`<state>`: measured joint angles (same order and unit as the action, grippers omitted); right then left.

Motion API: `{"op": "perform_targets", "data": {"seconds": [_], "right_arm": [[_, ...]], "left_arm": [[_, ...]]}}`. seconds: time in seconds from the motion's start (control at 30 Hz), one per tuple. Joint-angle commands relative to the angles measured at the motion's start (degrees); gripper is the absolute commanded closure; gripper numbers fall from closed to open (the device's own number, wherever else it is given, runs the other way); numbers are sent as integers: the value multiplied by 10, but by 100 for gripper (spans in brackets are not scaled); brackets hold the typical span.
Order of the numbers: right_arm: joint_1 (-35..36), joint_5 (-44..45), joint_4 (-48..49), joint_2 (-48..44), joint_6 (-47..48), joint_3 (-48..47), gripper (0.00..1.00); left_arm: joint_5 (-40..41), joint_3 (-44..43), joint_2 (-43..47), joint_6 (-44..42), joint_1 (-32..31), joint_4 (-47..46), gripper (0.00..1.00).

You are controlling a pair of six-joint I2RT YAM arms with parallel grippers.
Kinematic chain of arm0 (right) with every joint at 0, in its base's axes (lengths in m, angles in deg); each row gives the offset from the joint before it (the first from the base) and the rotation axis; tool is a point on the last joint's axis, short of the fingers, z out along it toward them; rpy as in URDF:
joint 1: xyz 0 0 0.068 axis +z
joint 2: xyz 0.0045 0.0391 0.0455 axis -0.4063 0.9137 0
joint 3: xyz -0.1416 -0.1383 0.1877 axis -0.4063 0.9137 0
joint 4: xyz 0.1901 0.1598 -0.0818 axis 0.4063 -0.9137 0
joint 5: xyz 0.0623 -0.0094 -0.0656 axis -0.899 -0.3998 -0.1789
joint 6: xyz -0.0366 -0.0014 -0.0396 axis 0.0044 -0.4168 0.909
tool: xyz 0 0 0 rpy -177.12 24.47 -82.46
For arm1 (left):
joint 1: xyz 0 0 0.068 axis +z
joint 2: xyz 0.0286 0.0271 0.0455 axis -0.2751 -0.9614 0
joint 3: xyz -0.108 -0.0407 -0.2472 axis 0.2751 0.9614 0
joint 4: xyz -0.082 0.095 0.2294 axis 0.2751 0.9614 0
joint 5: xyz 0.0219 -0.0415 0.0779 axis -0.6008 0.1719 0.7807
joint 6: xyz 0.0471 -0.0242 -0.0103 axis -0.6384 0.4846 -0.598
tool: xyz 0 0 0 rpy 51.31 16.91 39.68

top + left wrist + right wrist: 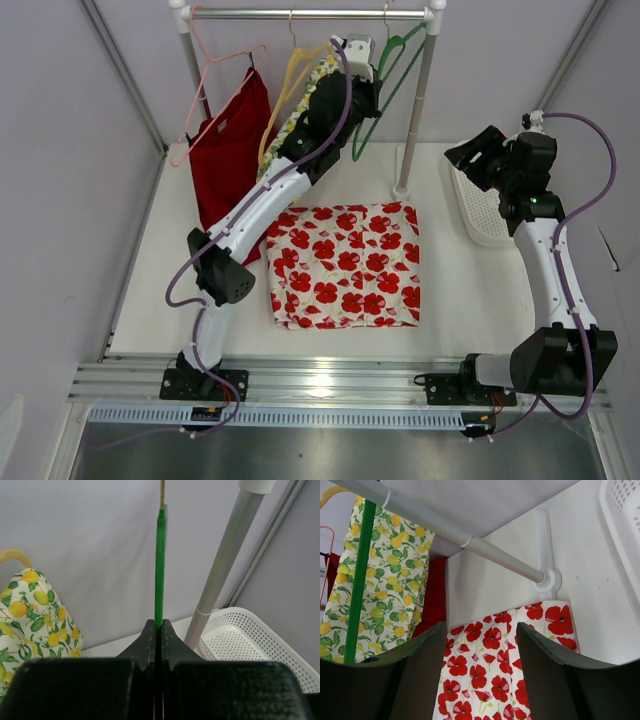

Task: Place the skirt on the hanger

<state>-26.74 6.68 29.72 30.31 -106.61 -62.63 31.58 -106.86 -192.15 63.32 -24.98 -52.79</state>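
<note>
The skirt (345,264), white with red flowers, lies flat on the table in the middle; it also shows in the right wrist view (492,680). The green hanger (385,85) hangs from the rail at the back right. My left gripper (366,92) is raised to it and shut on the hanger's green wire (159,565), which runs up from between the closed jaws. My right gripper (468,155) is open and empty, held above the table's right side, right of the skirt; in its own view (482,650) it faces the skirt.
A clothes rail (310,14) on white posts (415,110) crosses the back. A pink hanger with a plain red garment (228,150) and a yellow hanger with a lemon-print garment (300,100) hang on it. A white perforated basket (480,210) stands at the right.
</note>
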Motion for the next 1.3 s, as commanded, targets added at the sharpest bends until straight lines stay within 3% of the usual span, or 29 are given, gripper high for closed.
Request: {"op": "perform_targets", "data": {"seconds": [0.0, 0.33, 0.6, 0.8, 1.0, 1.2, 1.27], "right_arm": [[-1, -8, 10, -8, 14, -23, 37], [-1, -10, 5, -12, 18, -28, 37], [-1, -13, 1, -19, 19, -26, 37], [-1, -13, -8, -26, 25, -24, 37], [-1, -12, -33, -42, 32, -26, 37], [-1, -18, -57, -69, 35, -15, 37], [-1, -13, -75, -84, 37, -13, 37]], "left_arm": [[14, -31, 49, -14, 3, -43, 100], [11, -20, 84, -32, 4, -15, 100], [-23, 125, 185, -45, 7, -40, 100], [-66, 157, 228, -49, 10, -3, 100], [-121, 311, 325, -59, 11, 2, 100], [-186, 512, 490, -57, 14, -21, 100], [-242, 571, 542, -55, 19, -8, 100]]}}
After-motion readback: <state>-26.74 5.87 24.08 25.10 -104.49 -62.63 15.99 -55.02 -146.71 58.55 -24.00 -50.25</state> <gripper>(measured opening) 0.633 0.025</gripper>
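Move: The flat red-flowered skirt is centred about 20 cm back from the left hand, some 4 cm to its left and around 42 cm below. The rail lies about 15 cm above and 3 cm farther out than the hand, the lemon skirt about 15 cm to the hand's left, level with it in reach and some 8 cm lower. From the right hand, the red-flowered skirt is about 12 cm back, 27 cm left and 30 cm down. Upward first, roughly 6 cm while drawing back and to the left, the left hand lifts the pinched green hanger to unhook it from the rail; then it speeds up back and down, still drifting left, bringing the hanger towards the red-flowered skirt. It ends about 17 cm back from its start, wrist turned some 15 degrees clockwise, fingers still shut on the hanger. Late on, the open, empty right hand eases back about 3 cm. ##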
